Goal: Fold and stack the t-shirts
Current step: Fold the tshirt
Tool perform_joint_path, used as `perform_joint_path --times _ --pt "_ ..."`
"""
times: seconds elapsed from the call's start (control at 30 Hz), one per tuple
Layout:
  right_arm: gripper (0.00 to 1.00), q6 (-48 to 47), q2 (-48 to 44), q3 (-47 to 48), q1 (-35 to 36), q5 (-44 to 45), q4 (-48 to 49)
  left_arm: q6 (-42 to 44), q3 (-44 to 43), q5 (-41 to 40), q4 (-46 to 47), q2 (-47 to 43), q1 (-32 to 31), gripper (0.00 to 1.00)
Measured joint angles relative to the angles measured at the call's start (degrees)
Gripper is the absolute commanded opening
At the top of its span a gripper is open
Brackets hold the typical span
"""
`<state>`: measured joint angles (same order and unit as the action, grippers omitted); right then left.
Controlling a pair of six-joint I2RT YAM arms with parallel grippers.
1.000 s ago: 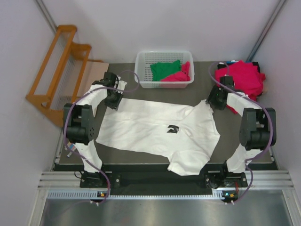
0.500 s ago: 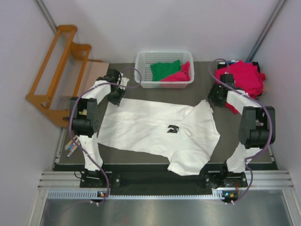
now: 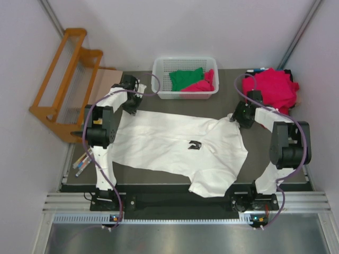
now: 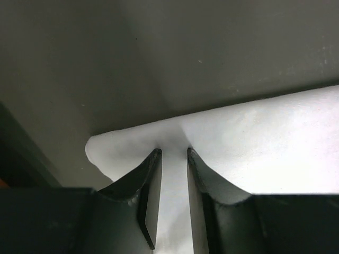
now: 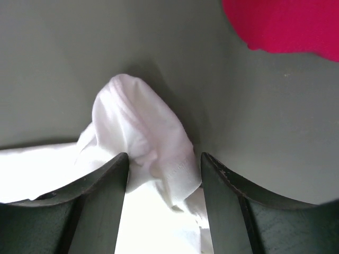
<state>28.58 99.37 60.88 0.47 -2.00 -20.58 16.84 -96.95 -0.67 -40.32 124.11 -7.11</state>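
A large white t-shirt [image 3: 175, 140] with a small black chest print lies spread on the dark table. My left gripper [image 3: 130, 104] is at its far left corner. In the left wrist view the narrow jaws [image 4: 172, 151] are slightly open over the white cloth [image 4: 265, 137]. My right gripper [image 3: 238, 115] is at the far right sleeve. There the wider jaws [image 5: 164, 156] are open around a humped bunch of white cloth [image 5: 143, 121] that fills the gap. A pile of crimson-pink t-shirts [image 3: 270, 90] lies at the far right corner, also in the right wrist view [image 5: 286, 24].
A white lattice basket [image 3: 185, 61] at the back centre holds a green t-shirt [image 3: 185, 78] and a crimson-pink one [image 3: 202, 84]. An orange wooden rack [image 3: 63, 79] stands off the table's left. Some pens [image 3: 82, 164] lie at the left edge.
The left arm's elbow has swung in toward the table and its gripper has moved a little farther back. The right gripper has shifted only slightly.
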Motion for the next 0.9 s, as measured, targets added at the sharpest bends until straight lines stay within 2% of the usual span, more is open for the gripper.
perform_joint_path --times 0.1,0.13,0.17,0.2,0.3,0.4,0.7,0.9 --pt "0.56 0.1 -1.9 -0.5 0.0 -0.9 0.0 -0.1 -0.7 -0.4 -0.6 0.4 0.0 0.31" --pt "0.52 0.0 -2.5 -0.5 0.0 -1.1 0.2 -0.2 -1.2 -0.5 -1.2 0.7 0.0 0.31" --pt "0.47 0.0 -2.8 -0.5 0.0 -1.2 0.3 -0.2 -1.8 -0.5 -1.7 1.1 -0.1 0.31" --pt "0.29 0.0 -3.0 -0.5 0.0 -1.4 0.5 -0.3 -2.7 -0.7 -2.5 1.7 -0.1 0.31" --pt "0.09 0.1 -3.0 -0.8 0.0 -1.8 1.4 -0.7 -4.7 -0.8 -4.5 2.8 -0.1 0.31" --pt "0.0 0.4 -3.0 -1.9 -0.3 -1.9 1.7 -0.7 -5.0 -0.9 -4.8 2.9 -0.1 0.31" --pt "0.0 0.6 -3.3 -3.3 -2.3 0.7 1.3 -0.7 -5.0 -0.9 -4.9 2.9 -0.1 0.31" --pt "0.0 1.8 -7.2 -3.5 -6.2 3.1 -0.8 -0.7 -5.0 -0.9 -4.9 2.9 -0.1 0.31"
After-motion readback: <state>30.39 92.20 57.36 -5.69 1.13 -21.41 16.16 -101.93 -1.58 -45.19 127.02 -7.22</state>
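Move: The white t-shirt's bunched far-right corner lies between the open right fingers, about level with the tips. From the right hand, the red pile's middle is some 10 cm ahead and 18 cm right, and the black print about 13 cm back and 18 cm left. The left hand has the shirt's far-left edge right under its fingertips; the bunched corner lies some 48 cm to its right and 2 cm back, the basket about 16 cm ahead and 25 cm right. Raise the right gripper a touch and shut it on the bunched corner as it sinks back, then draw the pinched cloth about 5 cm right, towards the red pile, rising some 2 cm and swinging the wrist about 10 degrees clockwise. Keep the left gripper planted with its fingertips on the far-left edge, part-open, as the anchor. ##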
